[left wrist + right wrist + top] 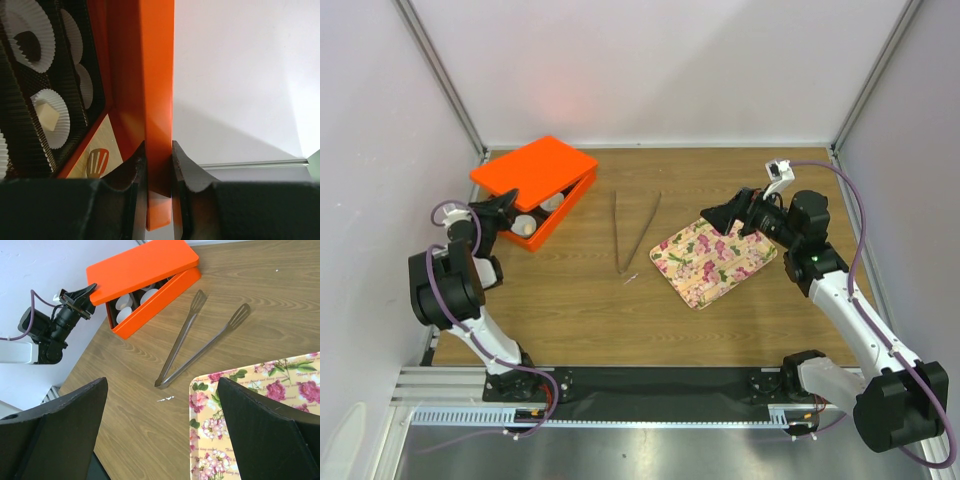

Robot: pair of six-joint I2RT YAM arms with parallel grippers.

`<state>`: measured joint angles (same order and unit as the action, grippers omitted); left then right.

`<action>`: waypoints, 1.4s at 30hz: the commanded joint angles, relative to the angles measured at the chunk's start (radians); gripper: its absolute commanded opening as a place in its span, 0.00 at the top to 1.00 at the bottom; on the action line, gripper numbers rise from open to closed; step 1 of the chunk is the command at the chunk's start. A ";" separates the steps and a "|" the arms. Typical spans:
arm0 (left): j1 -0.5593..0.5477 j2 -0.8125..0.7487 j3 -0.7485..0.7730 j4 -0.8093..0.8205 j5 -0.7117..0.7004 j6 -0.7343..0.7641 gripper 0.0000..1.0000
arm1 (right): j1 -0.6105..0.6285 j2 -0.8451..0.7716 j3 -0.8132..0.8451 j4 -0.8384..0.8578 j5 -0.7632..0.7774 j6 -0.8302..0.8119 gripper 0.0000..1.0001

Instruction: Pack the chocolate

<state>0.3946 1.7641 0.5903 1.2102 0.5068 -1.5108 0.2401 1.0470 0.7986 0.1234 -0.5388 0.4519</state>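
An orange box (567, 204) stands at the back left with white paper cups (524, 226) inside. Its orange lid (533, 170) lies askew over it, and my left gripper (507, 206) is shut on the lid's near edge. In the left wrist view the lid (157, 90) is clamped between both fingers. One cup there holds a dark chocolate piece (28, 45), and another holds a pale piece (48, 116). My right gripper (722, 219) hovers open and empty over the far corner of the flowered tray (715, 262). The tray (250, 430) has no chocolate on it.
Metal tongs (632, 235) lie on the wooden table between the box and the tray, their tips pointing away from me. The right wrist view shows the tongs (200, 337), the box (160, 300) and the left arm. White walls close in the table at the back and sides.
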 commanded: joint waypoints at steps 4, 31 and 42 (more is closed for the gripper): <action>0.029 -0.052 -0.035 0.028 -0.024 0.089 0.77 | 0.005 -0.021 0.025 -0.004 0.011 -0.016 0.00; 0.055 -0.256 -0.007 -0.512 -0.109 0.333 0.33 | 0.007 -0.062 0.016 -0.045 0.026 -0.024 0.00; 0.056 -0.370 0.138 -1.075 -0.312 0.462 0.15 | 0.007 -0.091 0.017 -0.073 0.033 -0.025 0.00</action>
<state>0.4377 1.4540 0.6590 0.3382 0.2913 -1.1168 0.2413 0.9844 0.7986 0.0551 -0.5194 0.4397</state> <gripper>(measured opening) 0.836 0.994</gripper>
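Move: The left fingers hold the near-left part of the orange lid, its middle some 7 cm ahead and 6 cm to the right at about the same height. The box's middle lies about 3 cm ahead, 5 cm right and 7 cm below; its nearest white cup is 5 cm back, 2 cm right and 8 cm below. The tongs lie 27 cm right, 7 cm back, 11 cm below. From the right hand the box is roughly 40 cm left, 6 cm ahead and 18 cm below. The left hand opens wide, releasing the lid, while sinking 5 cm, backing off leftward and tipping down about 30 degrees. ##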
